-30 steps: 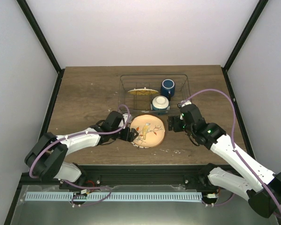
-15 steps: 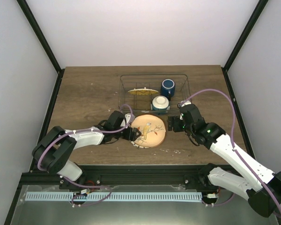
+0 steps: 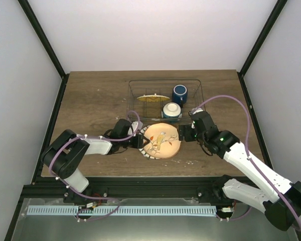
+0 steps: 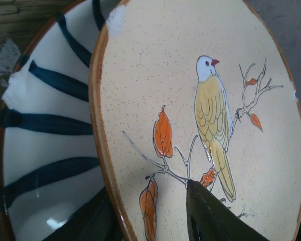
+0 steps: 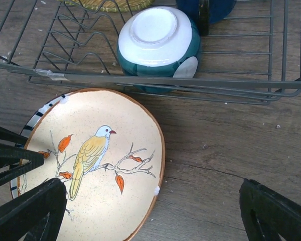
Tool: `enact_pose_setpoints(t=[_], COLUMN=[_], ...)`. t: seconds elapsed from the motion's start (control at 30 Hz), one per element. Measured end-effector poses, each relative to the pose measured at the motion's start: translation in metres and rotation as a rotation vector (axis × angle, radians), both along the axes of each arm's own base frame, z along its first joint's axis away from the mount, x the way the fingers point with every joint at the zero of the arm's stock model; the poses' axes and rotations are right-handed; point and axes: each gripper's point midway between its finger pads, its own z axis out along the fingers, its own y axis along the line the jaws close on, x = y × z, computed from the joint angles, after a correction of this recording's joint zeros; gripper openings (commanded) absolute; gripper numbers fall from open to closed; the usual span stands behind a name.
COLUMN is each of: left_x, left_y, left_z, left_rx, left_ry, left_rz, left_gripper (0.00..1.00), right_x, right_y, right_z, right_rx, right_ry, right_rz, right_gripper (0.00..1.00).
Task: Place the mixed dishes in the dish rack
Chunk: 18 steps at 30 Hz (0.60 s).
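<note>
The cream plate (image 3: 162, 140) (image 4: 190, 75) (image 5: 95, 170), painted with a bird and orange leaves, sits tilted in front of the dish rack (image 3: 140, 81) (image 5: 165, 80). My left gripper (image 3: 143, 142) (image 4: 145, 201) is closing on its left rim, one finger on the face and one under it. Its left edge is raised off a white plate with blue stripes (image 3: 148, 152) (image 4: 45, 125). My right gripper (image 3: 183, 133) (image 5: 150, 201) stands open at the plate's right edge, holding nothing. In the rack are a yellow-orange plate (image 3: 153, 98), an upturned bowl (image 3: 171, 110) (image 5: 158, 40) and a dark blue mug (image 3: 179, 93).
The rack's front wire (image 5: 140, 83) runs just beyond the cream plate. Crumbs lie on the wood (image 3: 188, 161) near the table's front edge. Dark frame posts and white walls close in the table on both sides.
My left gripper has partly closed around the cream plate's left rim. The plate has tipped up and slid slightly right, baring the striped plate beneath. The right gripper has barely moved.
</note>
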Motion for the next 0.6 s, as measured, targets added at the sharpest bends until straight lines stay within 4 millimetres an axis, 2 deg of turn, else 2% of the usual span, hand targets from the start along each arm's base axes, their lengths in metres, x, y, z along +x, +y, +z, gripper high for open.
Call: enact_pose_setpoints(t=[0.27,0.4,0.6], left_x=[-0.002,0.002,-0.006], left_y=[-0.001,-0.011,-0.006], left_z=[-0.007,0.01,0.008], left_rx=[-0.018,-0.103,-0.115], left_ry=[0.019,0.003,0.017], left_rz=[0.002,-0.008,-0.005], left_gripper=[0.01,0.0,0.0], right_x=[0.0,0.0,-0.007], right_y=[0.001,0.003,0.012], right_z=[-0.003,-0.008,-0.027], right_rx=[0.005,0.015,0.06], right_ry=[0.016,0.038,0.094], right_rz=[-0.004,-0.015,0.005], right_gripper=[1.0,1.0,1.0])
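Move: The plate with the bird lies flat-handed in reach: its left rim is already between the left fingers, its middle about 6 cm to their right, level fore and aft and roughly 1 cm lower. The striped plate sits beneath it, middle some 4 cm to the right and 2 cm down; the upturned bowl in the rack is about 13 cm ahead and 10 cm right. From the right hand, the bird plate's middle is around 9 cm left, 1 cm ahead and 13 cm below. Shut the half-open left gripper on the left rim of the bird plate, pinching it while the hand stays within about 1 cm of its place: ease down slightly, then lift a touch, the fingertips tipping up some 5 degrees. Meanwhile lower the right gripper about 3 cm, drifting a little left towards the plate, fingers kept wide open and empty. ##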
